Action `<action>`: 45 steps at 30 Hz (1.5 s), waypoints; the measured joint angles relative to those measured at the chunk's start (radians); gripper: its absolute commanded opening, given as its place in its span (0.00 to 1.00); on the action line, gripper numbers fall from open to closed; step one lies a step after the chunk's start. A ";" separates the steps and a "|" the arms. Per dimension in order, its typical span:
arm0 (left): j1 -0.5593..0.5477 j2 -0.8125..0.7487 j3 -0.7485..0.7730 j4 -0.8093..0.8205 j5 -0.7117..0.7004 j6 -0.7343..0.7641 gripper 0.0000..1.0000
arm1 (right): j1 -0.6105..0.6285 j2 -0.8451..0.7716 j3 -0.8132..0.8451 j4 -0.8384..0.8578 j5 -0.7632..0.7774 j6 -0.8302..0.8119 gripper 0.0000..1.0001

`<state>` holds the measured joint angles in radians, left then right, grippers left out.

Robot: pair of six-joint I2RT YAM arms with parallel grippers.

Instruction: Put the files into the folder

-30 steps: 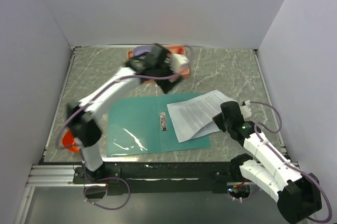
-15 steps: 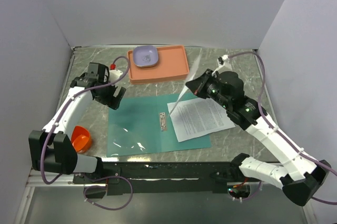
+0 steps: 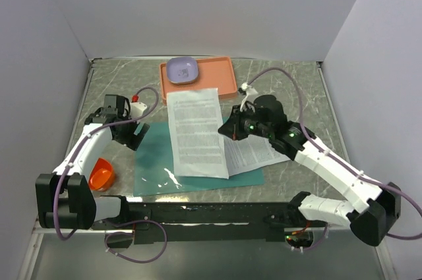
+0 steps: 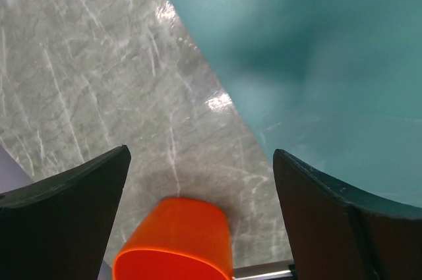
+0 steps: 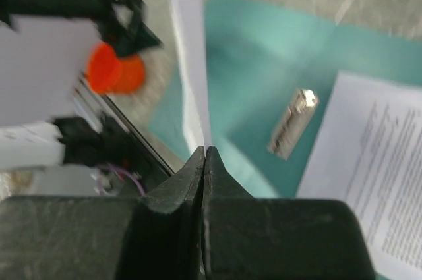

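The teal folder (image 3: 150, 161) lies open on the table. One file (image 3: 260, 153) lies on its right half. My right gripper (image 3: 229, 128) is shut on the right edge of a second file (image 3: 194, 132) and holds it above the folder's middle. In the right wrist view this sheet (image 5: 191, 62) is edge-on in the shut gripper (image 5: 205, 151), over the folder (image 5: 257, 62) and its metal fastener (image 5: 293, 122). The lying file (image 5: 369, 161) is at the right there. My left gripper (image 3: 134, 136) is open and empty at the folder's far left corner; its wrist view shows the gripper (image 4: 201, 153) above the folder's edge (image 4: 316, 62).
An orange cup (image 3: 101, 173) stands left of the folder, and shows between the left fingers (image 4: 175, 237). An orange-pink tray (image 3: 221, 85) with a purple bowl (image 3: 181, 70) sits at the back. White walls close in the table.
My right gripper has swung left and higher with the sheet, which now hangs flat over the folder's middle. My left gripper has swung left and down from the tray to the folder's left edge.
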<state>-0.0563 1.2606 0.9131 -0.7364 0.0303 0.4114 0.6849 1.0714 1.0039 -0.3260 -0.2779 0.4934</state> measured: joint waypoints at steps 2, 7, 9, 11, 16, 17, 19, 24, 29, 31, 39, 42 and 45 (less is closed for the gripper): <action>0.017 0.001 -0.020 0.015 -0.003 0.023 0.96 | 0.006 0.035 -0.025 -0.009 -0.005 -0.019 0.00; 0.040 0.007 -0.063 0.064 -0.013 0.069 0.99 | 0.013 0.105 -0.028 -0.022 -0.006 -0.063 0.00; 0.042 0.015 -0.079 0.081 -0.013 0.080 0.99 | 0.015 0.128 -0.026 -0.029 -0.007 -0.080 0.00; 0.043 0.018 -0.089 0.085 -0.011 0.086 0.99 | 0.016 0.143 -0.022 -0.043 -0.005 -0.099 0.00; 0.043 0.018 -0.090 0.080 0.023 0.094 0.99 | 0.017 0.150 -0.002 -0.088 0.006 -0.148 0.00; 0.043 0.018 -0.090 0.077 0.032 0.095 0.99 | 0.018 0.150 0.006 -0.095 0.010 -0.157 0.00; 0.043 0.018 -0.090 0.074 0.045 0.098 0.99 | 0.018 0.150 0.016 -0.102 0.022 -0.176 0.00; 0.043 0.017 -0.091 0.078 0.047 0.103 0.99 | 0.018 0.153 0.038 -0.135 0.028 -0.220 0.00; 0.043 0.002 -0.115 0.093 0.028 0.105 0.99 | 0.018 0.175 0.058 -0.147 0.019 -0.246 0.00; 0.043 0.000 -0.125 0.100 0.024 0.105 0.99 | 0.018 0.184 0.058 -0.146 0.015 -0.246 0.00; 0.043 -0.009 -0.141 0.104 0.015 0.111 0.99 | 0.031 0.263 0.058 -0.100 -0.001 -0.237 0.00; 0.044 -0.024 -0.141 0.104 0.015 0.118 0.99 | 0.031 0.301 0.058 -0.077 -0.002 -0.230 0.00; 0.046 -0.035 -0.141 0.103 0.016 0.121 0.99 | 0.031 0.325 0.058 -0.063 -0.002 -0.229 0.00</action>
<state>-0.0105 1.2259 0.7719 -0.6331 0.0460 0.5327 0.7158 1.3964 1.0622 -0.3893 -0.2802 0.2649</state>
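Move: The right hand, shut on the sheet's right-hand edge, has the folder's metal clip about 5 cm ahead, 5 cm left and some 24 cm below. The folder's left half is centred around 18 cm left and 4 ahead; the remaining sheets lie roughly 11 cm right and 6 ahead. From the open left hand the clip is level, about 26 cm right and 8 below, and the orange bowl 10 cm back, 12 left. Down comes the right hand, about 10 cm in all, towards the clip: a quick drop, a near halt, then a further sink easing slightly forward and left. Still pinching the sheet's edge, its left-pointing fingers tip downward nearly 20 degrees. The left hand, wide open beside the folder's left edge, sinks about 3 cm. ##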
